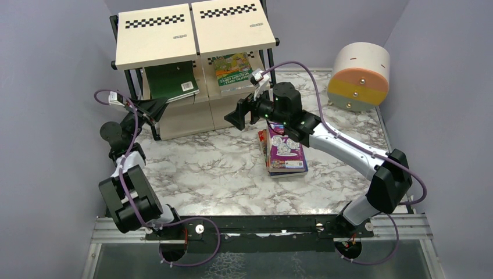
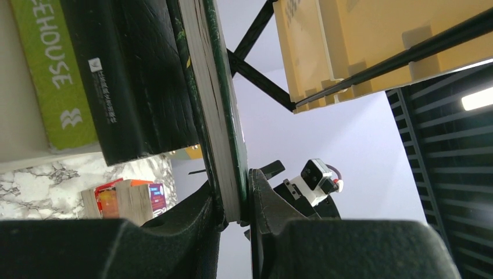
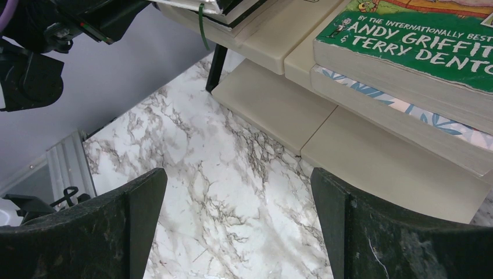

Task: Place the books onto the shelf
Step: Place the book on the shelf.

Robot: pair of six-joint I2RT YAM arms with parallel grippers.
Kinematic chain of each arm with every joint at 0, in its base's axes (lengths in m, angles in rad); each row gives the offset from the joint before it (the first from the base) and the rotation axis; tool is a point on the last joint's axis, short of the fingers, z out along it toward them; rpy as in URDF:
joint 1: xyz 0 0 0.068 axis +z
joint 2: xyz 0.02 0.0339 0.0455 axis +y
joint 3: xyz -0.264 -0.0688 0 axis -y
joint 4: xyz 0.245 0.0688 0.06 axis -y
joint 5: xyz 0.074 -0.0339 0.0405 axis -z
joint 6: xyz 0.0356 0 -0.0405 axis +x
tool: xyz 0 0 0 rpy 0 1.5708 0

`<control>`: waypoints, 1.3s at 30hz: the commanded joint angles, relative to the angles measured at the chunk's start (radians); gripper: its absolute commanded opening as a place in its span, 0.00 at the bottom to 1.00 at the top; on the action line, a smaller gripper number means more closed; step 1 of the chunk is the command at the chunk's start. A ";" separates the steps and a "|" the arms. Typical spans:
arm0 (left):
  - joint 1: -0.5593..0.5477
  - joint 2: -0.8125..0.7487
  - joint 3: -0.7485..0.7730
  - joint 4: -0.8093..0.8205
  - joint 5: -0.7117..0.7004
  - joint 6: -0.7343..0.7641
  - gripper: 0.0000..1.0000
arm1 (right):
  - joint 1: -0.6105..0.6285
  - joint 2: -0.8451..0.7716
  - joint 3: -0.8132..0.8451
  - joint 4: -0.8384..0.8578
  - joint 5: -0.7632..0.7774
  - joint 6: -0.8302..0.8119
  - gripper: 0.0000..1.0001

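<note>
My left gripper [image 1: 161, 106] is shut on the lower corner of a dark green book [image 1: 171, 81] that lies tilted in the left bay of the shelf [image 1: 153, 36]. In the left wrist view the fingers [image 2: 264, 203] pinch that book's edge [image 2: 220, 116], next to a black book [image 2: 139, 75]. A green cartoon book [image 1: 232, 70] lies in the right bay on a pale floral one [image 3: 407, 116]. A stack of books [image 1: 283, 150], purple on top, lies on the table. My right gripper [image 1: 238, 116] hangs open and empty over the marble before the shelf's bottom board [image 3: 273, 104].
A round beige-and-orange drum [image 1: 357, 75] stands at the back right. The right arm's forearm [image 1: 343, 145] crosses above the stack. Grey walls close in on both sides, and a metal rail [image 1: 261, 226] runs along the near edge.
</note>
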 commanded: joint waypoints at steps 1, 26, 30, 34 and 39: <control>0.009 0.026 0.047 0.201 0.012 -0.026 0.00 | 0.006 0.017 0.033 0.020 0.024 -0.019 0.92; 0.014 0.060 0.041 0.175 0.033 -0.035 0.31 | 0.007 0.047 0.080 0.016 0.009 -0.021 0.92; 0.015 0.044 0.010 0.154 0.033 -0.019 0.44 | 0.007 0.060 0.098 0.016 -0.002 -0.018 0.92; 0.022 0.032 -0.017 0.146 0.031 -0.012 0.50 | 0.015 0.082 0.136 0.014 -0.019 -0.014 0.92; 0.026 0.014 -0.027 0.146 0.035 -0.013 0.52 | 0.044 0.124 0.204 0.013 -0.021 -0.021 0.92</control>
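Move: The green book is still pinched near its front left corner in the left hand, its middle about 9 cm ahead of that hand, 3 cm right and roughly level. The black book lies under it, centred about 9 cm ahead, 3 cm right and 3 cm below. The treehouse book sits some 11 cm ahead and 22 cm right. From the right hand, the green book is about 12 cm ahead, 19 cm left and 4 cm higher; the treehouse book is roughly 14 cm straight ahead. Almost in place, the left hand eases under half a centimetre forward and down at the green book's front corner, holds, then spreads its fingers from nearly shut to about half open, letting go and sinking under 1 cm at the end. Meanwhile the right hand, fingers wide open and empty, drifts about 3 cm left, up and a little forward, towards the green book. ##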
